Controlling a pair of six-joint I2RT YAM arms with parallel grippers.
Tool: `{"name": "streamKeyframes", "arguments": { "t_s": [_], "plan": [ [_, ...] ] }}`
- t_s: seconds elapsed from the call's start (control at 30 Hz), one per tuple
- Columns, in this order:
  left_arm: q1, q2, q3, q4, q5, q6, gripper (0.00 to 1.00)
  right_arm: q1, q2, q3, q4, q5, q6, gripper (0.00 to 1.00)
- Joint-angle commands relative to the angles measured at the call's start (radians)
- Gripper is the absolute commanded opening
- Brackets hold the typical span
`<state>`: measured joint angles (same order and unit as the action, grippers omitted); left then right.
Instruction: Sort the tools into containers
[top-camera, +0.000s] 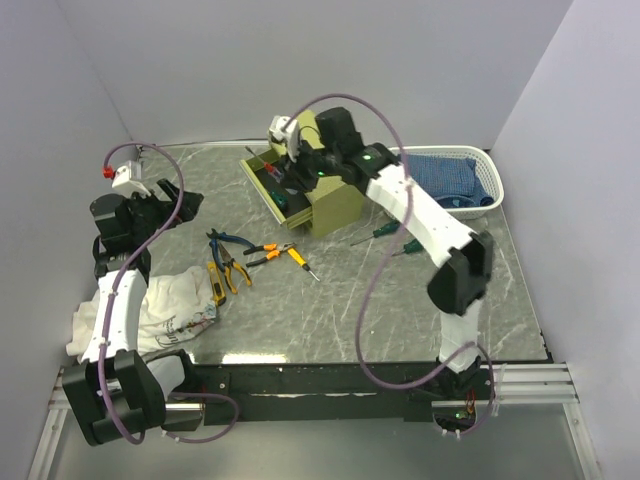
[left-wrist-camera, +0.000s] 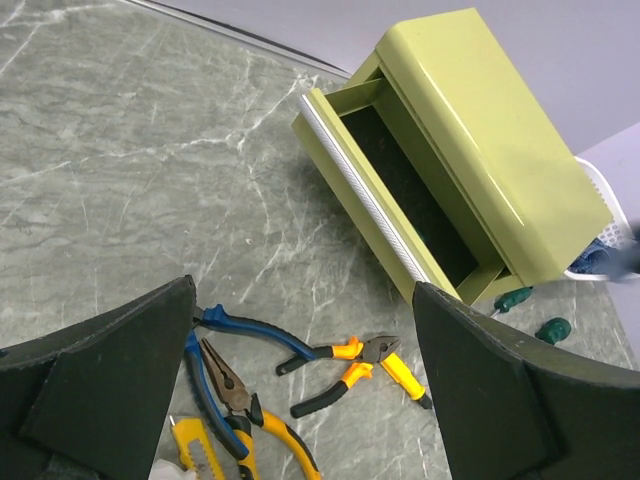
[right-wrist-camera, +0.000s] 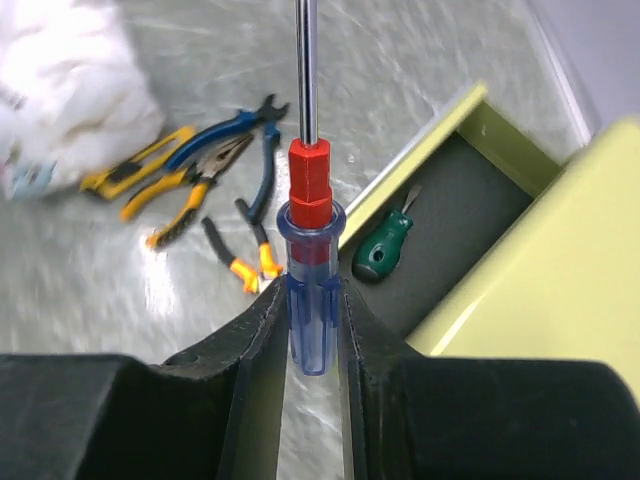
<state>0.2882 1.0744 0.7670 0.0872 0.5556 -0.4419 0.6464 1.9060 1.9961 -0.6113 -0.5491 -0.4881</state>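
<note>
My right gripper (right-wrist-camera: 312, 318) is shut on the clear blue handle of a red-blue screwdriver (right-wrist-camera: 310, 250), shaft pointing away, over the front edge of the olive cabinet's (top-camera: 338, 205) pulled-out drawer (right-wrist-camera: 470, 150). A green screwdriver (right-wrist-camera: 383, 247) lies inside that drawer. My left gripper (left-wrist-camera: 305, 290) hangs open and empty above the table. Below it lie blue pliers (left-wrist-camera: 255, 335), orange-handled pliers (left-wrist-camera: 345, 365), yellow-handled pliers (left-wrist-camera: 275, 430), a yellow utility knife (left-wrist-camera: 195, 450) and an orange screwdriver (left-wrist-camera: 405, 378). Two more green screwdrivers (top-camera: 375, 233) rest right of the cabinet.
A white basket (top-camera: 487, 170) holding blue cloth stands at the back right, a little away from the cabinet's side. A crumpled white cloth (top-camera: 170, 312) lies at the front left beside the left arm. Walls close in the table on three sides.
</note>
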Motion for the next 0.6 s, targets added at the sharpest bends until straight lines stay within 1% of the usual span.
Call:
{"name": "streamKeyframes", "arguments": {
  "t_s": [0.0,0.07,0.1,0.17,0.2,0.23,0.27,0.3,0.33,0.37,0.47,0.57],
  "plan": [
    [0.008,-0.041,-0.006,0.046,0.013,-0.023,0.96,0.027,0.172,0.128,0.041,0.185,0.298,0.00],
    [0.011,-0.051,-0.006,0.046,0.017,-0.027,0.96,0.035,0.200,0.124,0.073,0.260,0.322,0.01],
    [0.011,-0.053,-0.009,0.046,0.017,-0.030,0.96,0.039,0.203,0.115,0.084,0.290,0.332,0.07],
    [0.017,-0.060,-0.014,0.049,0.018,-0.034,0.96,0.047,0.214,0.115,0.096,0.345,0.342,0.11],
    [0.020,-0.064,-0.015,0.055,0.020,-0.040,0.97,0.048,0.215,0.115,0.102,0.374,0.358,0.17],
    [0.025,-0.067,-0.018,0.057,0.020,-0.043,0.96,0.056,0.214,0.112,0.110,0.400,0.368,0.27],
    [0.026,-0.067,-0.020,0.060,0.023,-0.046,0.96,0.056,0.212,0.110,0.116,0.440,0.376,0.48],
    [0.029,-0.067,-0.021,0.063,0.023,-0.050,0.96,0.058,0.209,0.110,0.117,0.448,0.382,0.56],
    [0.028,-0.067,-0.021,0.066,0.026,-0.054,0.96,0.062,0.194,0.104,0.117,0.454,0.382,0.61],
    [0.028,-0.064,-0.024,0.071,0.024,-0.054,0.96,0.065,0.185,0.099,0.119,0.454,0.384,0.68],
    [0.029,-0.057,-0.026,0.086,0.029,-0.066,0.96,0.070,0.128,0.070,0.119,0.449,0.398,0.74],
    [0.029,-0.048,-0.023,0.097,0.033,-0.075,0.97,0.061,0.045,0.018,0.101,0.413,0.344,0.76]
  ]
}}
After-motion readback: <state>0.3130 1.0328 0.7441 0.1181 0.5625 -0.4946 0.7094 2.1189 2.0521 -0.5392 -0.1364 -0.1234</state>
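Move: The right hand holds the red-and-blue screwdriver above the green box's open drawer, whose middle lies about 9 cm ahead, 2 cm to its left and some 23 cm below. In the drawer, the green screwdriver is about 7 cm ahead and 2 cm left of that hand; the box body is 12 cm ahead and 8 cm to its right. The orange pliers lie on the table, 1 cm back and 3 cm left. From the left hand the drawer is 10 cm ahead and 21 cm right. The right fingers let go of the red-and-blue screwdriver over the drawer: the hand first sinks about 12 cm, also going some 5 cm forward, tipping further down and swinging roughly 25 degrees clockwise. The fingers then open wide as it backs straight up about 3 cm. ##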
